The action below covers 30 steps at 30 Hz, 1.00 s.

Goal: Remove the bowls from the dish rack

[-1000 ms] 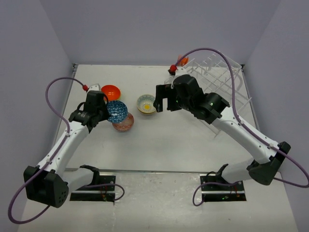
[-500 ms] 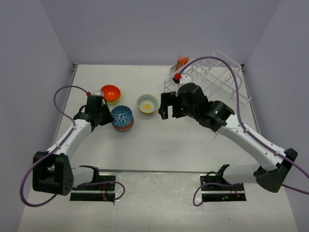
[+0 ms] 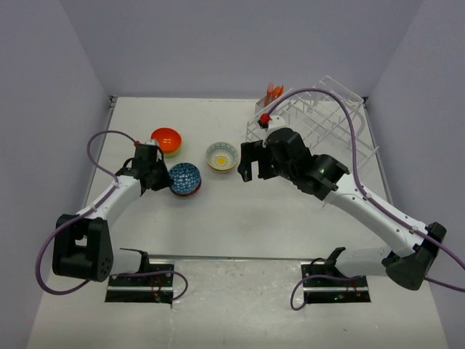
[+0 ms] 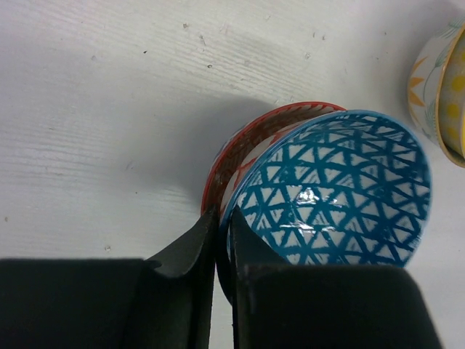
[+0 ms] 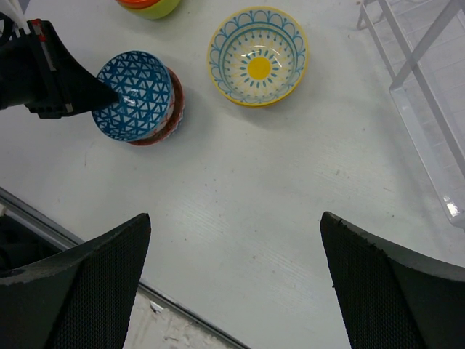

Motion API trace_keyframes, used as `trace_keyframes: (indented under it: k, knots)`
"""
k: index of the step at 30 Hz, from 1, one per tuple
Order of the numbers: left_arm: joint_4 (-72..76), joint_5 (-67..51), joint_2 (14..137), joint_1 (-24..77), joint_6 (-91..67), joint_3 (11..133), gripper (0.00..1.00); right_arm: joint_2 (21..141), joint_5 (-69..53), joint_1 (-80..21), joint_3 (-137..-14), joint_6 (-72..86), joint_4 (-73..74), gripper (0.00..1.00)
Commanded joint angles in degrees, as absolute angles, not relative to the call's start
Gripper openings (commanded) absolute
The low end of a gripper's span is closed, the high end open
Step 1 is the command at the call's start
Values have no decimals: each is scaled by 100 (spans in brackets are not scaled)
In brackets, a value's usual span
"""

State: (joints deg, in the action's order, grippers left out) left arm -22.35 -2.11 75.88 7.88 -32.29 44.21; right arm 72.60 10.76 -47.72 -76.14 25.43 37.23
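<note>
My left gripper (image 3: 164, 177) is shut on the near rim of the dark blue patterned bowl (image 3: 186, 175), which sits nested in the pink-red bowl (image 3: 187, 192). The left wrist view shows the fingers (image 4: 196, 243) pinching the blue bowl's (image 4: 341, 189) rim, with the pink-red rim (image 4: 243, 142) behind. The yellow-centred bowl (image 3: 221, 155) stands apart on the table. The orange-red bowl (image 3: 166, 138) sits in the lime green bowl (image 5: 161, 9). My right gripper (image 3: 247, 161) is open and empty above the table, between the yellow-centred bowl and the white dish rack (image 3: 320, 120). A white floral bowl is in view at the right edge of the left wrist view.
Orange utensils (image 3: 274, 90) stand in the rack's corner basket. The rack's edge shows in the right wrist view (image 5: 421, 80). The table's front edge (image 5: 87, 247) lies below the right gripper (image 5: 234, 217). The left gripper (image 5: 109, 94) also shows there.
The left gripper has brought the blue bowl down into the pink-red bowl. The right gripper has barely moved.
</note>
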Motion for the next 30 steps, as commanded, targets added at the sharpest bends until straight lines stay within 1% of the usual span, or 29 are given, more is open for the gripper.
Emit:
trace_keyframes:
  k: [1, 2, 3, 6, 14, 17, 18, 19, 21, 27, 29, 30]
  knots:
    - [-1977, -220, 7427, 738, -3226, 4526, 12, 7058, 1028, -4790, -7576, 2452, 3428, 99]
    - [-2004, -220, 7418, 738, -3217, 4526, 16, 7040, 1020, -4790, -7567, 2452, 3419, 99]
    - [-2004, -228, 7401, 738, -3225, 4526, 24, 7040, 1011, -4790, -7559, 2452, 3410, 99]
    - [-2021, -246, 7365, 747, -3217, 4535, 34, 7005, 1011, -4790, -7550, 2452, 3393, 99]
    - [-2293, -316, 7085, 747, -3173, 4684, 35, 6935, 1028, -4790, -7506, 2417, 3340, 99]
    - [-2496, -272, 6891, 747, -3129, 4763, 48, 6926, 1028, -4790, -7506, 2417, 3340, 99]
    - [-2522, -281, 6856, 747, -3112, 4772, 57, 6917, 1028, -4790, -7506, 2426, 3340, 99]
    - [-2566, -307, 6795, 747, -3111, 4772, 60, 6908, 1028, -4790, -7515, 2417, 3340, 99]
    - [-2601, -351, 6741, 747, -3111, 4790, 64, 6908, 1020, -4790, -7532, 2417, 3331, 99]
    - [-2952, -290, 6347, 747, -3033, 4974, 63, 6865, 1081, -4790, -7524, 2452, 3348, 99]
    - [-3154, -63, 6039, 756, -2805, 5281, 70, 6637, 1212, -4790, -7462, 2505, 3366, 99]
    - [-3451, 104, 5925, 756, -2708, 5404, 78, 6497, 1370, -4790, -7410, 2531, 3349, 99]
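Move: My left hand still pinches the blue bowl by its left rim; the bowl's middle lies about 3 cm ahead, 4 cm right and 3 cm below, over the red-brown bowl, which sits about 5 cm below the hand, 2 cm ahead and 4 cm right. The orange-red bowl is about 17 cm ahead and 1 cm left, the patterned yellow bowl about 10 cm ahead and 16 cm right. From my right hand the blue bowl is roughly 7 cm ahead, 22 cm left, 23 cm below. I let go of the blue bowl's rim: my left fingers part while the hand stays almost still, low over the red-brown bowl. Then I lift the left hand nearly straight up and away, some 7 cm and gathering pace, opening the fingers to about three quarters and tipping their points slightly forward and up. ##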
